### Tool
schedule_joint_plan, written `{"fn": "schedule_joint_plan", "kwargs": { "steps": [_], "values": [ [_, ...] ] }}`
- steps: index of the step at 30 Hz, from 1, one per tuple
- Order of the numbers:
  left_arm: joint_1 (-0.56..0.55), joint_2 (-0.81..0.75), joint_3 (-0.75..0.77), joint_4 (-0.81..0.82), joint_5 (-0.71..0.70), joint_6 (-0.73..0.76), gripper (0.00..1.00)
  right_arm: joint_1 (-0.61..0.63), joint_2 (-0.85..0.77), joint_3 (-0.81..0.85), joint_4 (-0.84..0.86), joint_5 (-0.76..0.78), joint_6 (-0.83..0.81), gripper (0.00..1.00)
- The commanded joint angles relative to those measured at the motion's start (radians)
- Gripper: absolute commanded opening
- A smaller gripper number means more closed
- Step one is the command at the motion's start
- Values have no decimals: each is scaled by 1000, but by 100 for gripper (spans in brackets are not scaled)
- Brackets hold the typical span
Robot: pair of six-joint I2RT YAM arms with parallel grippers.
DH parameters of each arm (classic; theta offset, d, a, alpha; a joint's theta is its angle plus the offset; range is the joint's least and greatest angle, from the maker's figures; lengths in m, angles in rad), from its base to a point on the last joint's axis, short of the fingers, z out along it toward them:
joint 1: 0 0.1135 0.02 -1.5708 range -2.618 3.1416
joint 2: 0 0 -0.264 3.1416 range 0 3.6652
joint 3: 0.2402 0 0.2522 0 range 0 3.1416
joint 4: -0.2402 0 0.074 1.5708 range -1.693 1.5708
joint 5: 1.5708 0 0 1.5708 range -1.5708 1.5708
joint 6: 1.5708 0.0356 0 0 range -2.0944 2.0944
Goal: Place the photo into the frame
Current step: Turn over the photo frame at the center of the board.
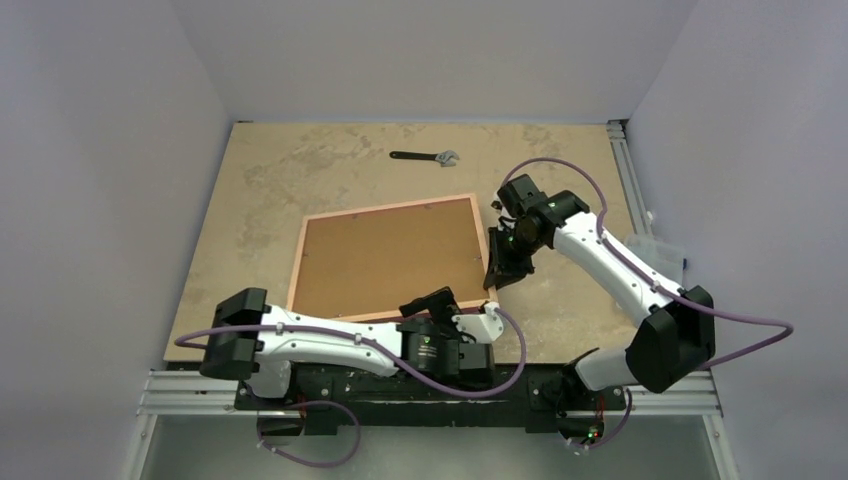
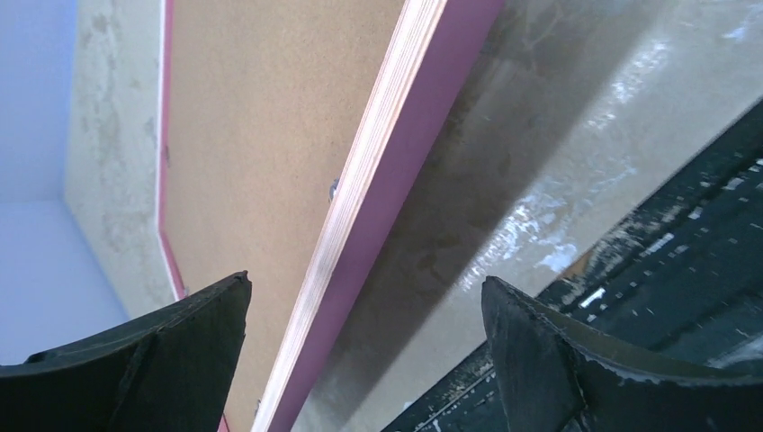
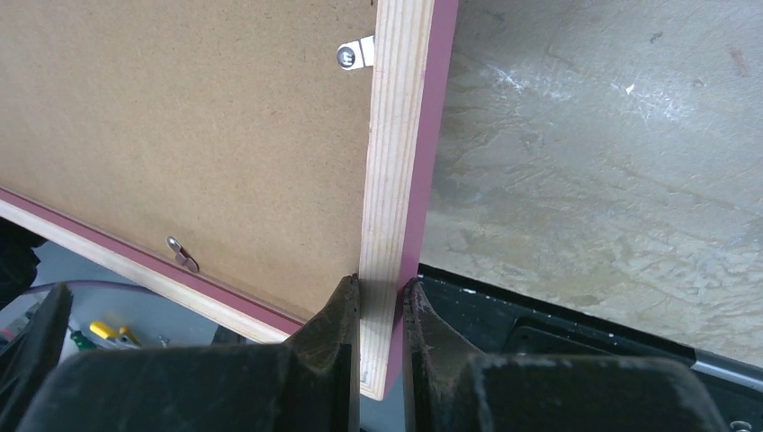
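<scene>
The frame is face down in the middle of the table, its light wood back and pink edge showing, with a brown backing board set in it. My right gripper is shut on the frame's right rail close to the near corner, one finger on each face. That side seems lifted a little; a shadow lies under the pink edge. My left gripper stands open at the frame's near edge, and the rail passes between its fingers without touching them. The photo is hidden.
A black and silver wrench lies at the back of the table. A clear plastic box sits off the right edge. Several metal clips hold the backing board. Walls close in on three sides.
</scene>
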Motion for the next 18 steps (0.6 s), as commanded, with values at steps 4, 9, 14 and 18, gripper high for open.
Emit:
{"fn": "schedule_joint_plan", "kwargs": {
  "steps": [4,9,14,18],
  "values": [
    [-8,114,62,-130,-232,-91,93,-4,-84,85,-17,-150,-19,0],
    [-2,177,91,-202,-324,-162,77,-4,-102,88,-26,-168,-15,0],
    [36,200,101,-242,-351,-193,63,-3,-115,67,-17,-185,-15,0],
    [47,196,102,-257,-367,-207,54,-4,-126,55,-7,-193,-11,0]
  ]
}}
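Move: The photo frame's near rail crosses just in front of the open left fingers, about 4 cm ahead, 1 cm to the right and 4 cm below. A metal clip on its backing sits some 6 cm ahead, 2 cm right and 4 cm down; the frame's near right corner is roughly 5 cm ahead and 9 cm right, 2 cm down. From the right hand, already gripping the right rail, that stretch of near rail lies about 8 cm left, 3 cm back and 3 cm lower. The frame's near rail is taken between the left fingers: the left hand reaches forward about 4 cm and drifts left, dipping slightly and then easing back up, while it tips up some 15 degrees and its left side rises, one finger over the backing, the other under the rail, both closing partway. The right hand keeps its pinch on the right rail, lifting it about 2 cm and drawing it slightly back. ##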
